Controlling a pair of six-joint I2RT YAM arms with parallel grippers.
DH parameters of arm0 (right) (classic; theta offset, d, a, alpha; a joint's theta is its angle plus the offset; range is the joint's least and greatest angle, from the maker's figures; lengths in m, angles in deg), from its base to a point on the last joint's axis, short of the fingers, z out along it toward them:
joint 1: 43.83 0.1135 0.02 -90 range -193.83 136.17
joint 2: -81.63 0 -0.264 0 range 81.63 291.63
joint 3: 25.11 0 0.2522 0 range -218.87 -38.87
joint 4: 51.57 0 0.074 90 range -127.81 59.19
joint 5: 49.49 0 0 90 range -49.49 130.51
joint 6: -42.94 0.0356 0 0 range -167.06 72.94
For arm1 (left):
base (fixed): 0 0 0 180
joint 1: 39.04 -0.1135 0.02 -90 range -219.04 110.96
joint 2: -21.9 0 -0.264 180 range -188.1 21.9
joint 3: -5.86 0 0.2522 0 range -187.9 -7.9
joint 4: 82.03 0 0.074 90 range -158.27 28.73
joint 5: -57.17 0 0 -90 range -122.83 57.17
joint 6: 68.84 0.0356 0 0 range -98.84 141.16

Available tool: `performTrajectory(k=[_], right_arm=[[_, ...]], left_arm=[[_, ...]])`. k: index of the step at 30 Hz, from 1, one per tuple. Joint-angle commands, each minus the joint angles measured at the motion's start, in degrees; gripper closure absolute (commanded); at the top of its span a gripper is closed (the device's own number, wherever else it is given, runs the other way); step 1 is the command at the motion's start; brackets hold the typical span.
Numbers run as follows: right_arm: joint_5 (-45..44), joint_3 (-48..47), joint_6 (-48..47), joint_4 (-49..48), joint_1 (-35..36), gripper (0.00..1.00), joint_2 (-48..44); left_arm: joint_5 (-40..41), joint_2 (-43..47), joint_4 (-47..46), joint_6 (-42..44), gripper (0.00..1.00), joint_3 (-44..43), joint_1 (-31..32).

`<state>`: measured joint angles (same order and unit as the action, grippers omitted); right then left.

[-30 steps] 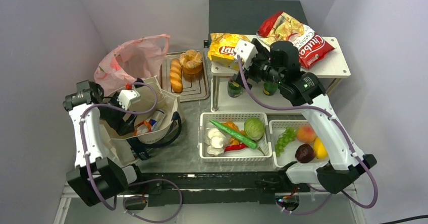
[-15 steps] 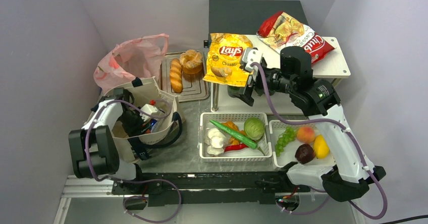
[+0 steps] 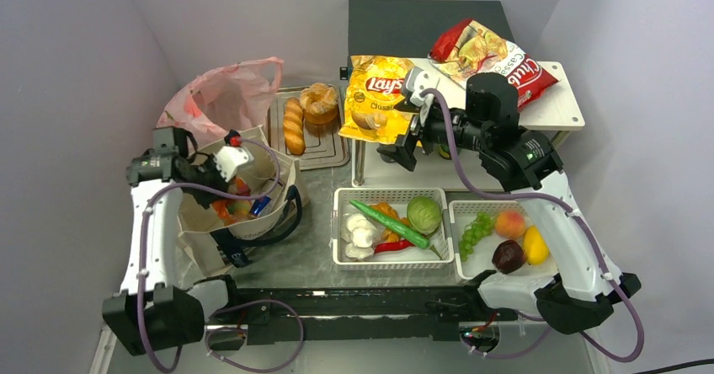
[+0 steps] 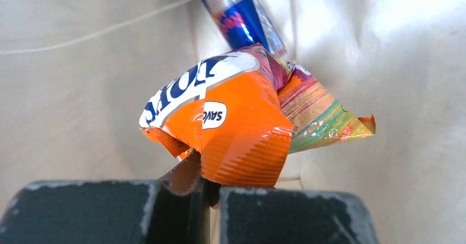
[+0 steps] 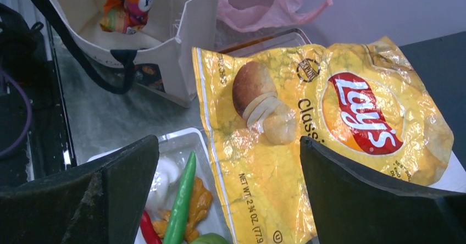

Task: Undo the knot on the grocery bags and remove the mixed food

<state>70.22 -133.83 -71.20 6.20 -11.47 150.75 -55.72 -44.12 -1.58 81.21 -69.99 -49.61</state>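
Note:
My left gripper is shut on the edge of a small orange snack bag inside the beige tote; the bag also shows in the top view. The pink plastic bag lies slack behind the tote. My right gripper is open and empty just in front of the yellow Lay's bag, which hangs over the left edge of the white shelf. Garlic, the long green vegetable and cabbage lie in the left basket; grapes and dark red fruit in the right.
A blue can lies deeper in the tote. A baguette and ring bun sit on a metal tray. The red Cassava bag lies on the shelf. Bottles stand under the shelf.
My left gripper has come up from deep in the tote, holding the orange snack bag. My right gripper let go of the Lay's bag, which now lies flat, and drew back slightly.

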Motion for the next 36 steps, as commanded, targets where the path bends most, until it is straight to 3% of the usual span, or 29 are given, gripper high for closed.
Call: performTrajectory(k=[1,6,13,18,22,27,33,36], right_arm=[[2.64,0.05,4.07,-7.04,0.34,0.00,1.06],[4.91,-0.93,7.59,-11.69,0.46,0.00,3.15],[7.47,-4.81,9.99,-18.52,4.21,0.01,8.02],[4.87,-7.59,13.20,-24.48,12.21,0.01,11.49],[-1.49,-5.26,16.05,-35.43,18.69,0.00,12.91],[-4.94,-5.45,9.97,-39.91,23.98,0.00,15.77],[-8.86,-5.22,4.26,-41.22,26.78,0.00,17.83],[-14.19,-4.70,0.21,-42.18,28.38,0.08,19.08]], left_arm=[[-9.70,3.07,7.61,-1.46,1.00,-10.15,-3.98],[-17.78,2.67,12.37,-3.88,1.00,-22.55,-6.82],[-34.48,4.95,7.35,-17.03,1.00,-36.55,-5.76],[-28.06,10.49,-12.77,-37.02,1.00,-32.84,1.20],[-27.24,12.09,-26.31,-51.22,1.00,-29.30,2.64],[-29.68,11.88,-32.50,-62.66,1.00,-27.66,3.44],[-28.64,12.02,-33.22,-67.58,1.00,-27.61,3.71],[-32.48,12.91,-36.89,-72.70,1.00,-25.50,3.71]])
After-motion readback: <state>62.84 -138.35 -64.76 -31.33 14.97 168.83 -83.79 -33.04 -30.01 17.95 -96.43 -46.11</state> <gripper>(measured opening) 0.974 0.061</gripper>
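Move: The left hand grips the orange snack bag inside the canvas bag; the right gripper it goes to waits open about 40 cm to its right, 3 ahead and 25 higher. The can lies 8 cm right and 5 ahead, the long bread 15 right and 27 ahead. From the right hand, the snack bag is some 39 cm left, 4 back and 29 below; the yellow chips bag 15 ahead, 2 left, 15 below; the vegetable basket straight below. Straight up out of the canvas bag first, then to the right as well, the left hand carries the orange snack bag about 30 cm up and 12 cm right, rolling and tipping until its fingers point level, forward and right, grip still shut. The right hand, fingers wide open, sweeps some 20 cm left with a slight rise, bringing its fingers around the snack bag's free end. ##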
